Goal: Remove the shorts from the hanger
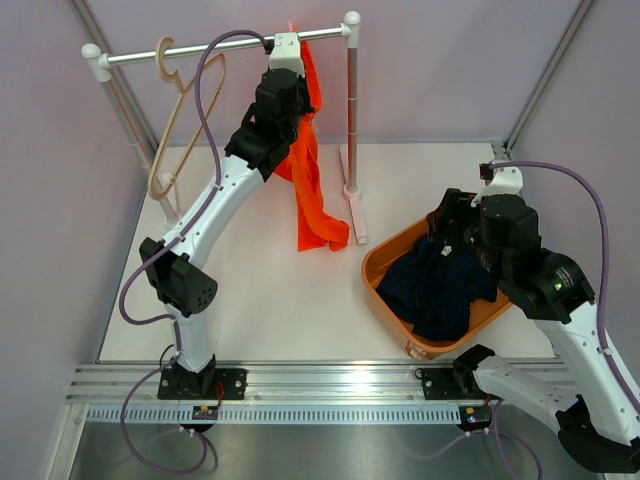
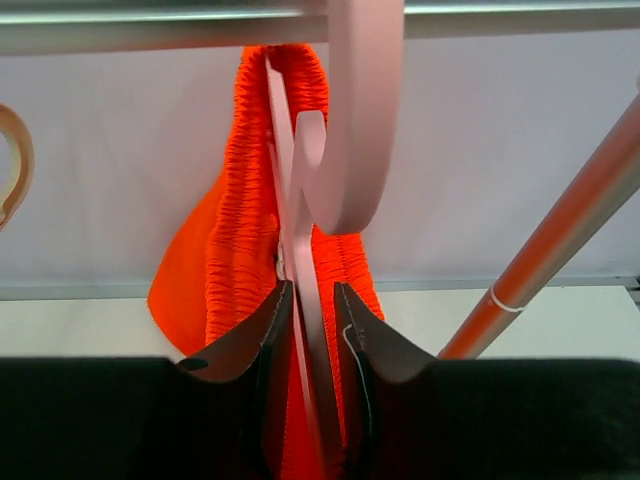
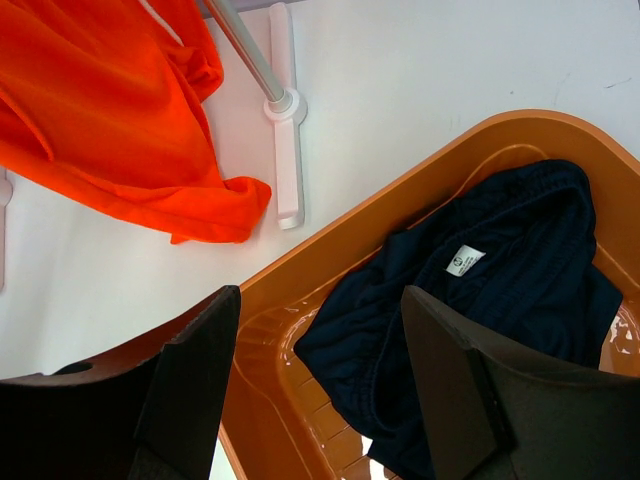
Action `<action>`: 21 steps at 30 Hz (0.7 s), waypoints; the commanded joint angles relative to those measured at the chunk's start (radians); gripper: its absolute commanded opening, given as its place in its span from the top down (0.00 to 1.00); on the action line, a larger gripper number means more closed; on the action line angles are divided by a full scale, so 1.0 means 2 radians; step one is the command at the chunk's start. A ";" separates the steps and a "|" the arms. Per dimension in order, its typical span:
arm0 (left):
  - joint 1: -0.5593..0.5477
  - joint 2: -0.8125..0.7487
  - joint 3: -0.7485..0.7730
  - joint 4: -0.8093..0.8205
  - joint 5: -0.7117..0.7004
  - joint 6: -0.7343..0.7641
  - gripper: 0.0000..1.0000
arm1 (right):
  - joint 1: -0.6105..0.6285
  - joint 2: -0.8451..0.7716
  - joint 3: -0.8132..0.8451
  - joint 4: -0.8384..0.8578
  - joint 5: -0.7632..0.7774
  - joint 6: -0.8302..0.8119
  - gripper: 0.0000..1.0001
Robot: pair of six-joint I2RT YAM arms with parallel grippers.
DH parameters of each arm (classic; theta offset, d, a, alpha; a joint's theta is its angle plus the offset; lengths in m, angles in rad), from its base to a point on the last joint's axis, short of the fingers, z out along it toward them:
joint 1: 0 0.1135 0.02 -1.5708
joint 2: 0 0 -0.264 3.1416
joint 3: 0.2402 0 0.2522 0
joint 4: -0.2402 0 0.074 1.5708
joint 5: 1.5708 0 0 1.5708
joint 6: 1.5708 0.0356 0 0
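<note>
The bright orange shorts hang from a pale pink hanger hooked over the rail, their gathered waistband draped round the hanger's neck. My left gripper is raised to the rail and partly open around the hanger's thin body, with orange fabric pressed against it; in the top view it sits just under the rail. The navy shorts lie crumpled in the orange basket. Above them my right gripper hovers open, holding nothing.
An empty wooden hanger hangs at the rail's left end. The rack's right post and its white foot stand between the orange shorts and the basket. Purple cables loop along both arms.
</note>
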 commanded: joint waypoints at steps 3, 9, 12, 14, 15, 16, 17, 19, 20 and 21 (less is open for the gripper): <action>0.001 -0.042 -0.005 0.034 -0.033 0.030 0.73 | -0.002 -0.003 -0.005 0.013 -0.001 0.002 0.26; 0.010 -0.041 0.005 0.040 -0.019 0.047 0.50 | -0.002 0.000 -0.006 0.013 -0.005 0.003 0.26; 0.014 -0.039 0.011 0.038 -0.010 0.052 0.44 | -0.002 -0.002 -0.007 0.013 -0.004 0.004 0.26; 0.014 -0.037 0.013 0.040 -0.005 0.055 0.43 | -0.002 -0.003 -0.007 0.013 -0.003 0.004 0.26; 0.014 -0.037 0.013 0.039 -0.005 0.056 0.43 | -0.002 -0.002 -0.007 0.013 -0.003 0.004 0.26; 0.015 -0.033 0.021 0.037 -0.003 0.056 0.43 | -0.002 -0.001 -0.007 0.013 -0.003 0.004 0.26; 0.016 -0.030 0.024 0.034 -0.002 0.056 0.43 | -0.002 -0.001 -0.008 0.013 -0.003 0.004 0.26; 0.020 -0.021 0.037 0.027 0.009 0.056 0.42 | -0.003 -0.001 -0.008 0.013 -0.004 0.004 0.26; 0.022 -0.018 0.041 0.024 0.015 0.056 0.42 | -0.002 -0.001 -0.008 0.014 -0.004 0.004 0.26; 0.024 -0.014 0.046 0.018 0.025 0.055 0.42 | -0.002 0.000 -0.008 0.013 -0.003 0.004 0.26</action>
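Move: The pink hanger carrying the orange shorts already runs between the left hand's fingers, its neck about 3 cm above the hand and 1 cm ahead. The shorts' middle lies some 15 cm below, 4 cm ahead and 3 cm right; the rod is about 9 cm above and 2 ahead; the rod's right post is roughly 10 cm right and 1 ahead. From the idle right hand, the hanger's neck is some 27 cm ahead, 28 left and 11 higher. The pink hanger, closely straddled just below its hook, is given room: the left hand's fingers spread from about a quarter to a bit over half open. Meanwhile the hand climbs about 3 cm towards the rod and shifts nearly as far left, its tips tilting up only slightly, so the hanger stays between the fingers, now nearer the right one. ##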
